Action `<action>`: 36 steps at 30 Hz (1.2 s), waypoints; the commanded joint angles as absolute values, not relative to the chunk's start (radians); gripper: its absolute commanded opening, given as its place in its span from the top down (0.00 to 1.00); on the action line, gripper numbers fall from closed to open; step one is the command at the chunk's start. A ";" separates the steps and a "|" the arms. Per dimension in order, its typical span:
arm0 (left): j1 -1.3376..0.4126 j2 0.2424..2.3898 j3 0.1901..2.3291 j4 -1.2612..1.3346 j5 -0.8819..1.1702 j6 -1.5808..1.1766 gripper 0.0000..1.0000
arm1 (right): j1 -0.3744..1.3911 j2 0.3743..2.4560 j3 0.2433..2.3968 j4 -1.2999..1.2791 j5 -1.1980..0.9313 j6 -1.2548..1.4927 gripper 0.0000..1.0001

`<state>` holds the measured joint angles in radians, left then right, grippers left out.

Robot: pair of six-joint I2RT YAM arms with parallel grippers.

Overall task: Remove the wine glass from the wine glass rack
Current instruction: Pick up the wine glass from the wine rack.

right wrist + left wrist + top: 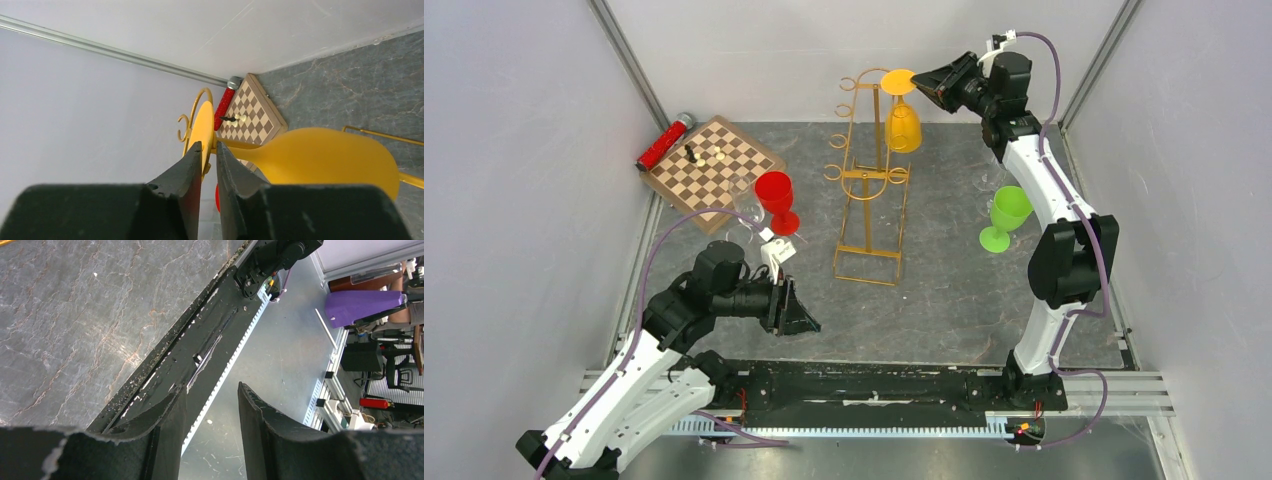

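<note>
A yellow wine glass [904,128] hangs upside down from the top of the gold wire wine glass rack [869,190], its round foot [898,81] uppermost. My right gripper [927,83] reaches in from the right at the height of the foot. In the right wrist view its fingers [208,145] pinch the thin edge of the foot [204,117], and the bowl [325,155] lies to the right. My left gripper [809,318] hovers high near the front edge, open and empty [212,387], looking down on the black base rail [200,355].
A red glass [776,200] stands left of the rack and a green glass [1006,215] to its right, beside my right arm. At the back left corner lie a chessboard [714,165] with a few pieces and a red cylinder [664,143]. Grey walls enclose the table.
</note>
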<state>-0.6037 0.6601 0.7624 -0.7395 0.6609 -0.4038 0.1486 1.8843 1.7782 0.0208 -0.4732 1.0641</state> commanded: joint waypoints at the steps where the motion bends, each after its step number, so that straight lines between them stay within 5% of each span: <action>1: -0.603 0.656 0.773 -0.730 0.653 -0.402 0.51 | 0.153 1.889 1.822 0.083 -0.480 1.082 0.86; 7: -0.603 0.655 0.773 -0.730 0.652 -0.402 0.51 | 0.153 1.881 1.824 0.089 -0.482 1.085 1.00; 36: -0.603 0.654 0.772 -0.730 0.655 -0.402 0.51 | 0.138 1.838 1.818 0.082 -0.460 1.104 1.00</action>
<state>-0.6037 0.6601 0.7624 -0.7464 0.6556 -0.4038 0.1463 1.8843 1.8294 0.0444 -0.4721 1.1076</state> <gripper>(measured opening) 0.489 0.008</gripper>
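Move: The orange wine glass hangs upside down in the far end of the rack, its foot disc level with the right hand and reaching between the open fingers. The glass's middle is about 3 cm left, 1 cm ahead and 9 cm lower. The rack's middle is some 13 cm back, 8 cm left and 16 cm down; the green glass stands roughly 21 cm back, 19 cm right and 24 cm down. From the left hand, the orange glass is about 46 cm ahead, 19 cm right and 6 cm higher. Almost straight up, about 3 cm in all: the right hand first closes its half-closed fingers fully, pinching the right-hand edge of the orange glass's foot while creeping up slightly. After a brief pause it lifts the glass by that edge against the rack's loops and then holds it there, fingers pointing forward and left throughout with hardly any turn. ##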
